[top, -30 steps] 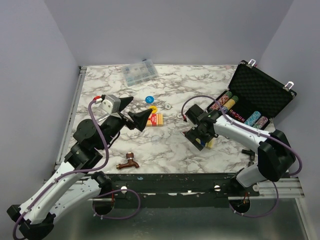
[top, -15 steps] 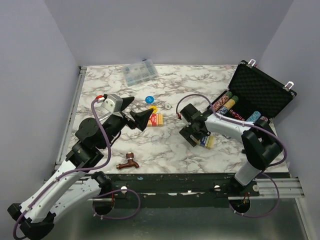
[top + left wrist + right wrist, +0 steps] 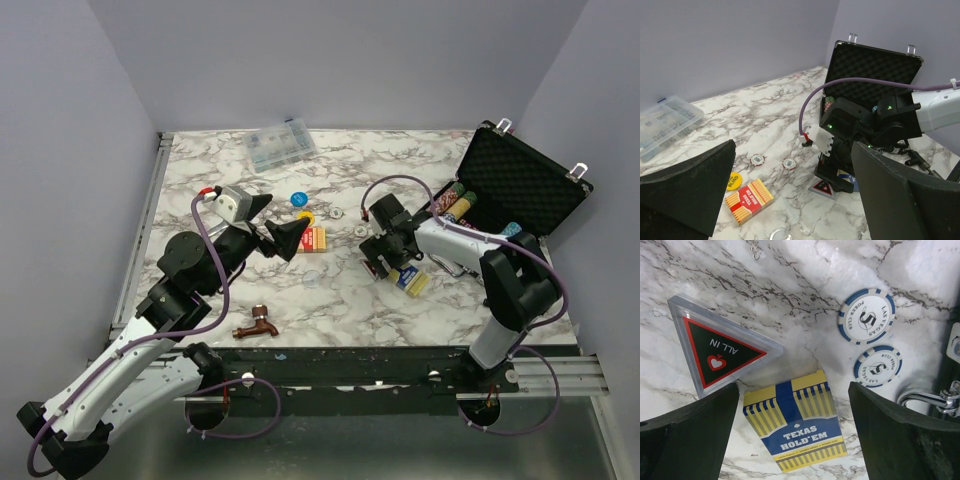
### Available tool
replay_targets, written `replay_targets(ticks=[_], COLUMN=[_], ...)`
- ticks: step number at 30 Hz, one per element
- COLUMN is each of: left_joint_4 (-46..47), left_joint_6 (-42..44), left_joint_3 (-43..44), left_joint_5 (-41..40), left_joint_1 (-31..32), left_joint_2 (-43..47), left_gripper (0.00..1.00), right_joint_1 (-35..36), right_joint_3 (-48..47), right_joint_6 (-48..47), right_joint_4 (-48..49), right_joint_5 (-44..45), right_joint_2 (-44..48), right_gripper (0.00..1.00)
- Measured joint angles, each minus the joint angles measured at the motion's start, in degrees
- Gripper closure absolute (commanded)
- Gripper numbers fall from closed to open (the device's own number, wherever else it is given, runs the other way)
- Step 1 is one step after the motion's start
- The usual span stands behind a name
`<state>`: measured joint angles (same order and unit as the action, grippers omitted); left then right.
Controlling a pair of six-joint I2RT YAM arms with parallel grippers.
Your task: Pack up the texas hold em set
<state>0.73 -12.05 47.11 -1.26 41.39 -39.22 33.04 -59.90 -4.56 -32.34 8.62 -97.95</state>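
Observation:
The black foam-lined case (image 3: 527,183) lies open at the back right, with chip rows (image 3: 455,205) inside. My right gripper (image 3: 392,266) hangs open above the blue card box (image 3: 797,425), a finger (image 3: 905,440) on each side and not touching it. A clear "ALL IN" triangle (image 3: 717,350) and two blue chips (image 3: 866,315) lie beside that box. My left gripper (image 3: 272,225) hovers open and empty, high up and pointing level, short of the red card box (image 3: 748,200). A yellow disc (image 3: 733,180), a blue disc (image 3: 297,198) and two red-white chips (image 3: 757,159) lie close by.
A clear plastic compartment box (image 3: 280,145) sits at the back left. A copper faucet (image 3: 256,326) lies near the front edge, and a small clear disc (image 3: 313,278) rests mid-table. The case's silver fitting (image 3: 920,397) is just right of my right finger.
My right gripper has swung left and back and now stands over the blue card box, its jaws narrowing slightly. The left arm has edged slightly to the right.

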Motion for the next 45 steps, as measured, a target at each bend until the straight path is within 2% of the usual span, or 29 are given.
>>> replay_targets(ticks=[10, 16, 29, 32, 35, 40, 41, 45], left_joint_4=[0.0, 0.0, 0.0, 0.0, 0.0, 0.0, 0.0, -0.1], left_joint_6=[0.0, 0.0, 0.0, 0.0, 0.0, 0.0, 0.0, 0.0], left_joint_3=[0.0, 0.0, 0.0, 0.0, 0.0, 0.0, 0.0, 0.0], left_joint_5=[1.0, 1.4, 1.9, 1.9, 1.9, 1.9, 1.9, 1.9], left_joint_1=[0.0, 0.0, 0.0, 0.0, 0.0, 0.0, 0.0, 0.0], left_joint_2=[-0.5, -0.7, -0.7, -0.7, -0.7, -0.5, -0.4, 0.3], left_gripper=[0.01, 0.01, 0.01, 0.01, 0.01, 0.01, 0.01, 0.01], right_joint_1=[-0.1, -0.1, -0.1, -0.1, -0.1, -0.1, -0.1, 0.3], right_joint_3=[3.8, 3.8, 3.4, 3.2, 3.2, 3.2, 3.2, 3.2], right_joint_6=[1.0, 0.2, -2.7, -3.4, -3.9, -4.3, -4.3, -4.6], right_joint_4=[-3.3, -4.6, -4.8, -4.8, -4.7, -4.7, -4.7, -4.8], right_joint_5=[-0.7, -0.3, -0.1, -0.1, -0.1, 0.0, 0.1, 2.3], right_joint_2=[4.3, 4.5, 3.0, 2.8, 2.8, 2.8, 2.9, 3.1], right_gripper=[0.08, 0.17, 0.17, 0.27, 0.40, 0.51, 0.56, 0.61])
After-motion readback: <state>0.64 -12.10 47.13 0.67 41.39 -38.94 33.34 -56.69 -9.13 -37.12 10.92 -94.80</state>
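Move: The blue-and-yellow Texas Hold'em deck lies just behind the right hand's open, nearly table-level fingers: about 3 cm back, 2 cm to the right and 1 cm below. The triangular ALL IN marker stands some 6 cm to this hand's left and 1 cm back; the pair of blue-white chips is about 6 cm ahead and 2 cm to the right. From the high left hand the deck is roughly 27 cm to the right, 4 cm ahead and 36 cm down. Back and to the right, almost level just over the table, the right hand slides about 4 cm until its downward-pointing fingers straddle the blue-and-yellow deck. It then all but stops, turning only some 5 degrees, and closes the fingers by about a quarter of their range, pinching the deck by its two long edges. ##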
